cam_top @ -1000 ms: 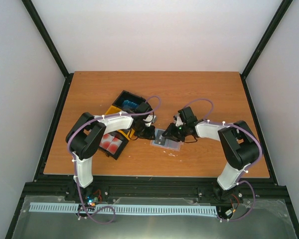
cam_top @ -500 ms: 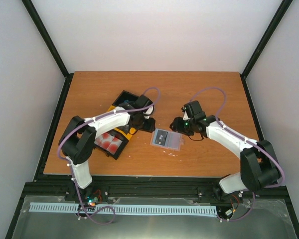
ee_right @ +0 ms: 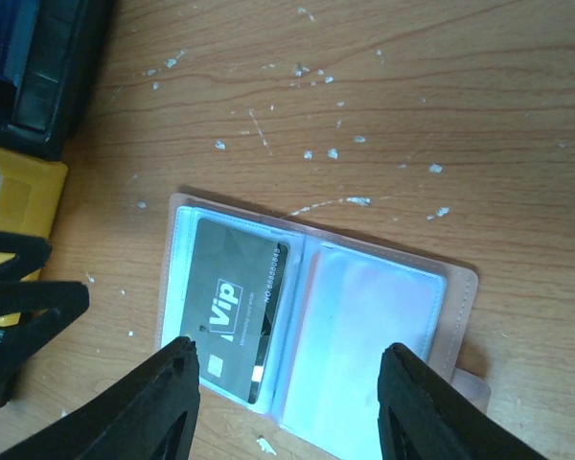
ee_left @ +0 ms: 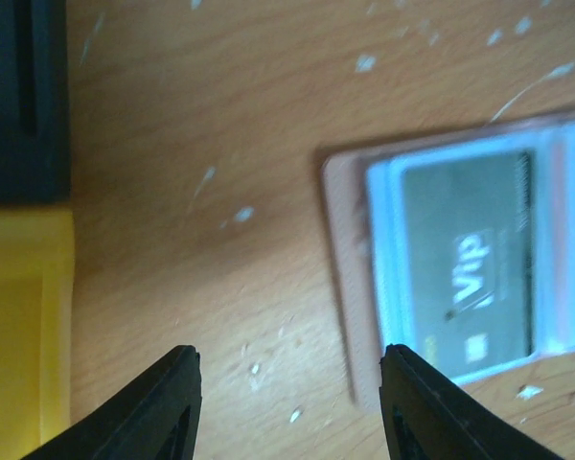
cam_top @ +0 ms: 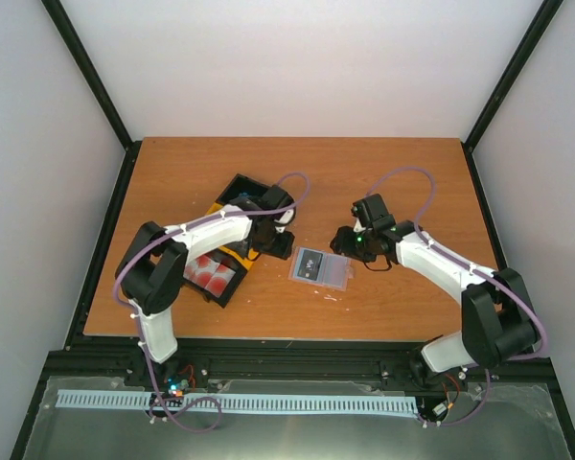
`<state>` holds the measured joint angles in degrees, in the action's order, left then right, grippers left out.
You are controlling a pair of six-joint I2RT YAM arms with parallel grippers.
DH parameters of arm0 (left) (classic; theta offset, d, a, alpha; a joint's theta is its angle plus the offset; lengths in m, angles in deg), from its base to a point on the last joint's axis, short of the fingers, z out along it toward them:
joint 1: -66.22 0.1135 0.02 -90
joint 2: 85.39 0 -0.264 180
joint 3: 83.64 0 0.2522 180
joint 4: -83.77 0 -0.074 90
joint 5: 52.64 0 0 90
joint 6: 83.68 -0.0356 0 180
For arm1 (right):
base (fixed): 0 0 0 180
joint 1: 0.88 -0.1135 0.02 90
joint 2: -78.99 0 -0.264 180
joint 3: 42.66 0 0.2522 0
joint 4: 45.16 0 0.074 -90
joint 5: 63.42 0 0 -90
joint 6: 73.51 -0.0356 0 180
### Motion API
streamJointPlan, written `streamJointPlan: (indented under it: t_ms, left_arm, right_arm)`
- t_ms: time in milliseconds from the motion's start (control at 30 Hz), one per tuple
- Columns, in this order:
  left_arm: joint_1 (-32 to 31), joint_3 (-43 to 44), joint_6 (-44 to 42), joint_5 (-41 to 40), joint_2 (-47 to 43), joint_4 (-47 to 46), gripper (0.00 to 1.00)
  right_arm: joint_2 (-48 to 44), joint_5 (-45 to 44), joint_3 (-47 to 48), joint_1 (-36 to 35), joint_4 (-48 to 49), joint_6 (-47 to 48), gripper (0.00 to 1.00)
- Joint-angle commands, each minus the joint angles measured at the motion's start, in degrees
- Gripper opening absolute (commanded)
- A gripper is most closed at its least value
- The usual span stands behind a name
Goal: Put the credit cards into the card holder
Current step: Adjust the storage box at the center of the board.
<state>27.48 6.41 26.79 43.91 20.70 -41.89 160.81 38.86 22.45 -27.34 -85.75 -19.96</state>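
Observation:
The tan-pink card holder (cam_top: 320, 268) lies open on the table between the two arms. A black credit card (ee_right: 235, 316) sits inside its left clear sleeve, and the right sleeve (ee_right: 374, 345) holds nothing. My left gripper (ee_left: 287, 383) hovers open over bare wood just left of the card holder's edge (ee_left: 343, 287), holding nothing. My right gripper (ee_right: 289, 369) hangs open above the card holder, also holding nothing. Red credit cards (cam_top: 216, 276) lie in the near black bin. Light blue credit cards (cam_top: 247, 199) lie in the far black bin.
A three-bin tray stands left of the card holder, with a yellow middle bin (cam_top: 222, 222) between the two black ones. Its yellow corner (ee_left: 19, 326) is close to my left fingers. White specks dot the wooden table (ee_right: 441, 115).
Both grippers opened and drew back from the card holder, the left toward the bins, the right toward the right. The black card now lies in the left sleeve, released.

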Motion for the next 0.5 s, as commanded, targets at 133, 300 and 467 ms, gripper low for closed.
streamJointPlan:
  t_ms: [133,300,467]
  left_arm:
    - [1.74,-7.69,4.33,-4.68,-5.31,5.85,0.54]
    - [5.89,-9.19,5.44,-4.04,-7.52,5.77,0.53]
    - [8.39,-12.56,8.03,-7.05,-10.54,6.99,0.54]
  right_arm:
    - [1.56,-0.29,1.41,-0.25,-0.39,0.35,0.52]
    - [2.99,1.44,1.38,-0.26,0.56,-0.21,0.52]
    - [4.43,2.46,1.69,-0.25,1.20,-0.58,0.52]
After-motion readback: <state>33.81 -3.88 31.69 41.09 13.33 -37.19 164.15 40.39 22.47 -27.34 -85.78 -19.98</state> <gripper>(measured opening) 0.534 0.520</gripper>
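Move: The box's yellow middle compartment sits about 13 cm to the left hand's left and 5 cm ahead, some 4 cm below; its near wall is much closer. The blue-card compartment is 8 cm left and 16 cm ahead, the red-card compartment 17 cm left and 4 cm back. The card holder lies 8 cm to the right, 2 cm back. From the right hand the yellow compartment is roughly 24 cm left and 6 cm ahead. Leftward, about 8 cm, the left hand sweeps away from the card holder with its fingers still half open, dipping and drawing back some 3 cm before easing slightly up and forward. Its left finger meets the outer wall of the yellow compartment and pushes the box left as the hand turns about 10 degrees counter-clockwise. The right hand sinks some 2 cm over the holder, fingers open. ##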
